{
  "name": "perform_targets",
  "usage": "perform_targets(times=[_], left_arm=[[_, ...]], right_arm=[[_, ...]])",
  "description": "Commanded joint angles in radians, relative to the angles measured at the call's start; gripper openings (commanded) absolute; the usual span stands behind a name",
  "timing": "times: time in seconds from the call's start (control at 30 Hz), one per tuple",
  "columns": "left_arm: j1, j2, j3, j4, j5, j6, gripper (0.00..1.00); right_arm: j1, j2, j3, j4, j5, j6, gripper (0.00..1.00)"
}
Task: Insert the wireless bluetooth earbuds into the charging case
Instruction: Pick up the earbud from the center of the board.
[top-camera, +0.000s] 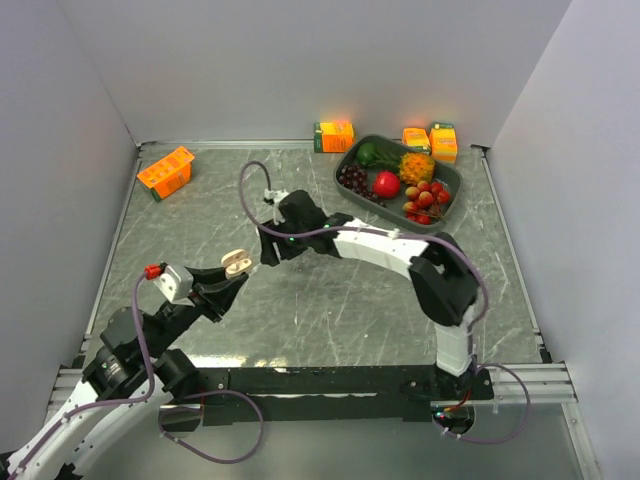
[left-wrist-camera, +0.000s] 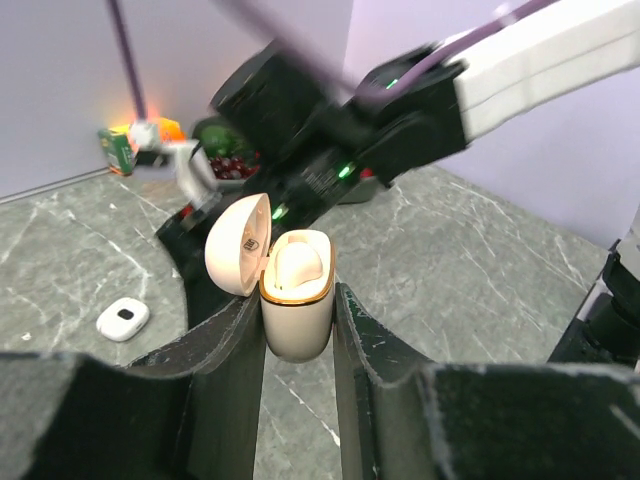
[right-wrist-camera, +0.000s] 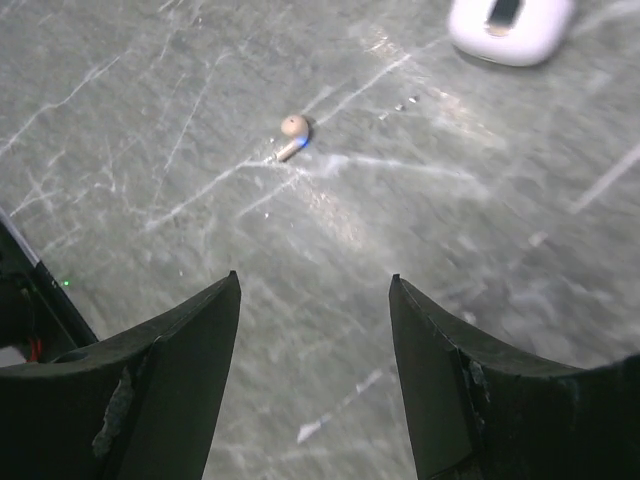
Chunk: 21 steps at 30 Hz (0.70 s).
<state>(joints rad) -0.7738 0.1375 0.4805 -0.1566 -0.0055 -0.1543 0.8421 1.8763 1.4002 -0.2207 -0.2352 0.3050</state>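
My left gripper (left-wrist-camera: 297, 292) is shut on a beige charging case (left-wrist-camera: 296, 318) with a gold rim, holding it upright above the table with its lid (left-wrist-camera: 240, 243) swung open. A rounded beige shape (left-wrist-camera: 300, 262) that looks like an earbud sits inside. From above, the case (top-camera: 236, 263) hangs just left of my right gripper (top-camera: 268, 250). My right gripper (right-wrist-camera: 314, 278) stands open and empty above the table. A loose beige earbud (right-wrist-camera: 292, 135) lies on the table ahead of its fingers. A shut white case (right-wrist-camera: 510, 25) lies farther off.
The white case (left-wrist-camera: 123, 318) lies on the marble table left of my left fingers. A dark tray (top-camera: 458, 185) of fruit stands at the back right. Orange cartons sit at the back left (top-camera: 165, 172) and along the back wall (top-camera: 334, 135). Walls enclose three sides.
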Motion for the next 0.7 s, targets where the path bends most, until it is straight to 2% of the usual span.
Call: perform_targets(times=[0.0,0.13,0.5,0.67], left_arm=[[0.004,-0.03,0.055,-0.024,-0.041,0.013,0.01],[0.004,-0.044,0.053,-0.021,-0.036,0.01,0.01],[0.002,-0.079,0.061,-0.029,-0.031,0.007,0.01],[0.002,-0.099,0.064,-0.047,-0.033,0.007,0.01]], right_arm=[[0.029,0.115,0.157,0.021,0.014,0.074,0.68],[0.046,0.234,0.238,-0.011,0.059,0.161,0.67],[0.092,0.376,0.361,-0.059,0.234,0.364,0.65],[0.114,0.428,0.457,-0.103,0.273,0.382,0.64]])
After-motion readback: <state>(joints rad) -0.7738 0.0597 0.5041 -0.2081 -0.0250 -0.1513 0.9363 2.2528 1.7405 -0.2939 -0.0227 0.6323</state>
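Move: The loose earbud lies on the board about 8 cm to the right hand's left, 2 cm ahead of it and roughly 12 cm below. The closed white case is on the board some 10 cm ahead and 4 cm left of the right hand; the open charging case, held up in the left hand, is about 11 cm back, 6 cm left and 17 cm higher. From the left hand the earbud is some 13 cm ahead, 2 cm left and 29 cm down. The right hand swoops down and to its left over the board towards the loose earbud, about 7 cm each way and a couple of centimetres forward, slowing as it nears and staying open, while the wrist turns some 15 degrees clockwise and tips the fingers further down. The left hand keeps its hold on the open charging case and eases it slightly left, up and back. ##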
